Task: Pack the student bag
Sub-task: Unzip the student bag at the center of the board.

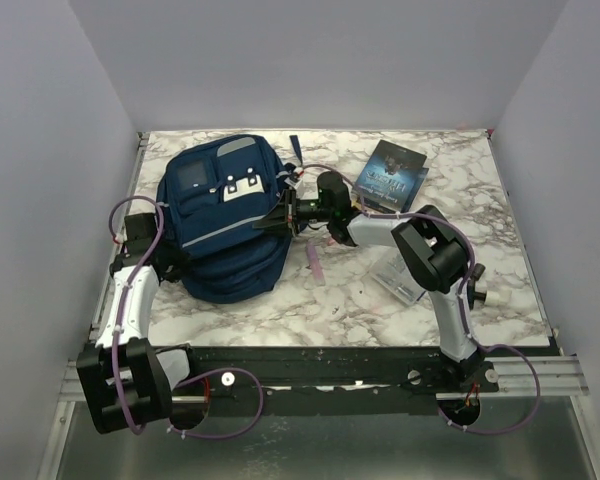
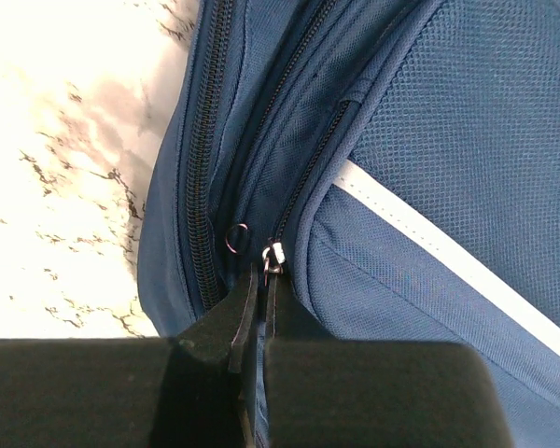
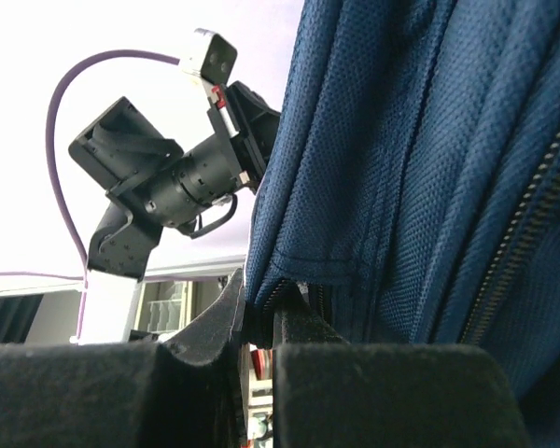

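Note:
The student bag [image 1: 220, 215], a navy backpack with pale grey stripes and white clips, lies on the marble table's left half. My left gripper [image 1: 172, 262] is at its left side. In the left wrist view the gripper [image 2: 261, 289] is shut on a navy zip pull tab just below a metal zip slider [image 2: 273, 257]. My right gripper [image 1: 275, 222] is at the bag's right edge. In the right wrist view the gripper [image 3: 261, 313] is shut on a fold of the bag's fabric [image 3: 401, 168] by a zip and holds it raised.
A dark book [image 1: 392, 175] lies at the back right. A clear plastic pouch [image 1: 395, 272] sits under the right arm. A pink pen [image 1: 317, 265] lies right of the bag, a navy strap [image 1: 295, 150] behind it. Grey walls close in three sides.

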Tool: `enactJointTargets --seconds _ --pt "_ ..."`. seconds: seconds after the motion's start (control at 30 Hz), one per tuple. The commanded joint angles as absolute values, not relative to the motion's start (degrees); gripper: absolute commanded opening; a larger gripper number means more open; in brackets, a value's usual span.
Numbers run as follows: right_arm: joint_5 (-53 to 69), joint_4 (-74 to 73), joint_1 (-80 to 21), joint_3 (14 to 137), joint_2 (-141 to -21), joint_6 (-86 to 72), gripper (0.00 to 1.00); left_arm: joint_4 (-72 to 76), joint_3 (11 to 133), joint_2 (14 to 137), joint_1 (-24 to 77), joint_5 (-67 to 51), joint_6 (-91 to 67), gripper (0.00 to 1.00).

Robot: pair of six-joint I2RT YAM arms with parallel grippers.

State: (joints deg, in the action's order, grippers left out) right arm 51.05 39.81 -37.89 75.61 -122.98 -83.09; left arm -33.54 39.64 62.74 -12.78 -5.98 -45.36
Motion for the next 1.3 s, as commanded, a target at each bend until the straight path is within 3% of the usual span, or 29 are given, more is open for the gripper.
enactJointTargets --seconds 0.0,0.17,0.23,0.4,0.53,0.63,0.73,0.93,1.17,1.27 --pt "59.4 48.1 -35.6 80.1 -124.3 -85.5 0.01 -33.3 41.5 65.3 -15.2 -6.3 -41.8 0.00" --pt "57.2 52.0 -35.2 78.5 -124.6 -89.8 0.00 -34.1 42.1 61.9 -15.3 -3.6 -40.7 0.00" --pt "54.7 51.7 -35.2 77.6 -124.0 -90.2 0.00 -34.6 42.1 59.0 -15.3 -3.0 -39.9 0.10" --pt "51.3 50.3 -35.2 76.5 -124.0 -91.7 0.01 -36.5 42.3 50.2 -13.8 -1.7 -35.6 0.52" --pt "50.7 42.0 -35.2 78.3 -122.7 -88.0 0.01 -38.9 46.7 46.2 -7.9 5.5 -29.4 0.62" --pt "49.4 35.7 -34.8 79.1 -120.7 -85.3 0.00 -38.0 48.6 44.5 3.0 12.9 -24.9 0.65" --pt "49.1 33.3 -34.6 79.1 -119.8 -86.9 0.00 -31.8 47.7 45.2 13.0 10.2 -13.8 0.76" --pt "50.3 32.3 -34.5 80.4 -121.2 -91.0 0.01 -30.3 52.4 55.4 23.6 8.0 2.6 0.74" --pt "49.2 34.6 -34.5 82.0 -121.8 -94.7 0.01 -31.1 55.7 66.6 34.1 21.4 10.6 0.76" --pt "48.5 35.4 -34.5 82.0 -122.0 -95.8 0.01 -32.1 57.9 71.2 34.8 29.3 11.0 0.70"
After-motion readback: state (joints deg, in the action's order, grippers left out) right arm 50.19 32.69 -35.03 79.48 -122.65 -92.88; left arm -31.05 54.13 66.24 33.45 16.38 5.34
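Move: The left fingers are shut on the zipper pull at the left side of the student bag. The bag edge pinched by the right hand lies about 18 cm to their right, 7 cm farther out and some 6 cm higher, and the white clip patch roughly 15 cm right and 17 cm ahead. The pink marker is about 32 cm right, level with the left hand and some 5 cm lower. The right hand has that bag edge right between its fingers. The left hand opens and lets go of the zipper pull, lifts about 12 cm, then sweeps right across the bag towards the edge held by the right hand, ending roughly 14 cm to the right and a little forward after sinking some 4 cm, fingers wide open, turned clockwise by about 70 degrees and rolled so its left side rises. Meanwhile the right hand keeps its pinch on the bag edge, easing about 3 cm forward and finally a little up, its wrist turning some 10 degrees. ##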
